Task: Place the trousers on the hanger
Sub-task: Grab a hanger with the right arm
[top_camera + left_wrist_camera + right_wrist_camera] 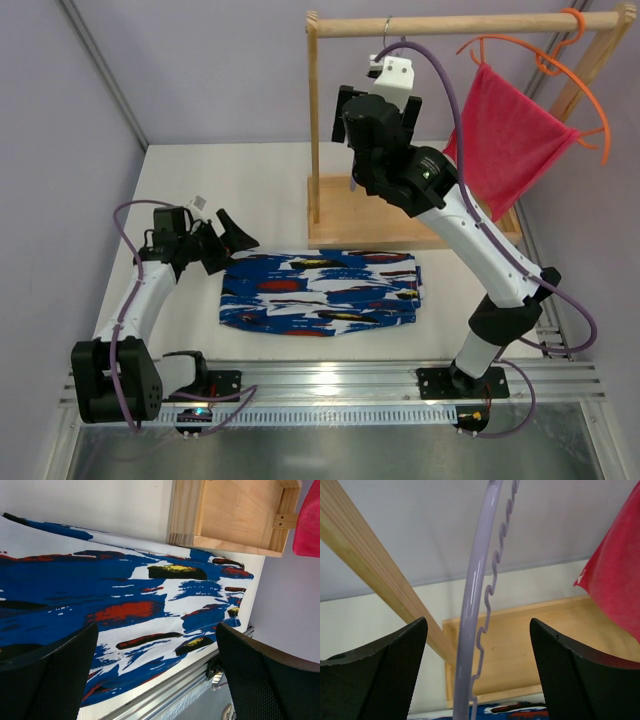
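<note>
The trousers (320, 292), blue with white, red, black and yellow patches, lie folded flat on the table. My left gripper (232, 245) hovers at their left end, open and empty; in the left wrist view the trousers (100, 590) spread out beyond the gripper (156, 630). The lavender hanger hangs by its silver hook (386, 30) from the wooden rail, its body mostly hidden behind my raised right gripper (378, 105). In the right wrist view the hanger (475, 605), with its wavy bar (492, 580), runs between the wide-open fingers of the right gripper (477, 622), touching neither.
A wooden rack with a top rail (460, 25), a left post (314, 120) and a base board (340, 225) stands behind the trousers. An orange hanger (590, 90) carrying a pink-red cloth (510, 135) hangs at the rail's right end. A metal rail (330, 380) lines the near edge.
</note>
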Available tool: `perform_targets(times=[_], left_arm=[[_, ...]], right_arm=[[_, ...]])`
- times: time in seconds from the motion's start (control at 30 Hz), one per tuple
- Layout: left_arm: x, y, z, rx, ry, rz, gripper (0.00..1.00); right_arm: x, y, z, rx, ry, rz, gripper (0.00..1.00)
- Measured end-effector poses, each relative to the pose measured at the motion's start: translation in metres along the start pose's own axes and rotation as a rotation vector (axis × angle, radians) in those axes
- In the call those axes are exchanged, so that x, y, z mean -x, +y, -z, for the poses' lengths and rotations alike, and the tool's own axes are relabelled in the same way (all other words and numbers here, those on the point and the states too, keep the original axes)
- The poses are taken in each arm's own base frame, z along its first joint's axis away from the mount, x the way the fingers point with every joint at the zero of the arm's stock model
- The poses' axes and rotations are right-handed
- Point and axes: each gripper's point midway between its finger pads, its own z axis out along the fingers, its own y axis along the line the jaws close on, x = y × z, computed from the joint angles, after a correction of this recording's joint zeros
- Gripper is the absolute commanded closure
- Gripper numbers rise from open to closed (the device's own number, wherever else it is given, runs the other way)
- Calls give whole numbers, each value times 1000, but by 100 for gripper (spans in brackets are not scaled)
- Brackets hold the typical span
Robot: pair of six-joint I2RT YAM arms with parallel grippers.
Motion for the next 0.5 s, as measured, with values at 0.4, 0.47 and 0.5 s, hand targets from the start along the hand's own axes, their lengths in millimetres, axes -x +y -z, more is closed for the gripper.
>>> perform_targets(times=[0.4, 0.47, 0.5], left_arm=[[0, -3, -1, -20, 5, -7, 0], [0, -4, -1, -21, 4, -7, 0], [0, -4, -1, -21, 5, -7, 0]], right_arm=[[-17, -28, 3, -79, 21, 141, 53], [-19, -28, 3, -68, 24, 149, 59], [-20, -28, 2, -64, 25, 152, 62]])
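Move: The near arm of the purple hanger runs between my right hand's open fingers, about 1 cm ahead, 1 cm left and 1 cm lower. From that hand, the rack's upright stands roughly 9 cm left and 4 cm ahead, the rail about 3 cm ahead, level sideways and some 12 cm up; the pink cloth hangs around 25 cm right, 4 cm back and 8 cm lower. From my left hand the hanger arm is some 10 cm ahead, 23 cm right and 31 cm up. I close my right fingers around the near arm of the purple hanger, narrowing their gap by about half, while easing the hand some 2.5 cm left and as much down. The wrist rolls about 10 degrees, its left side dipping, and the fingers keep pointing forward; by the end the right-hand pad comes up against the hanger, the grip not yet shut. ##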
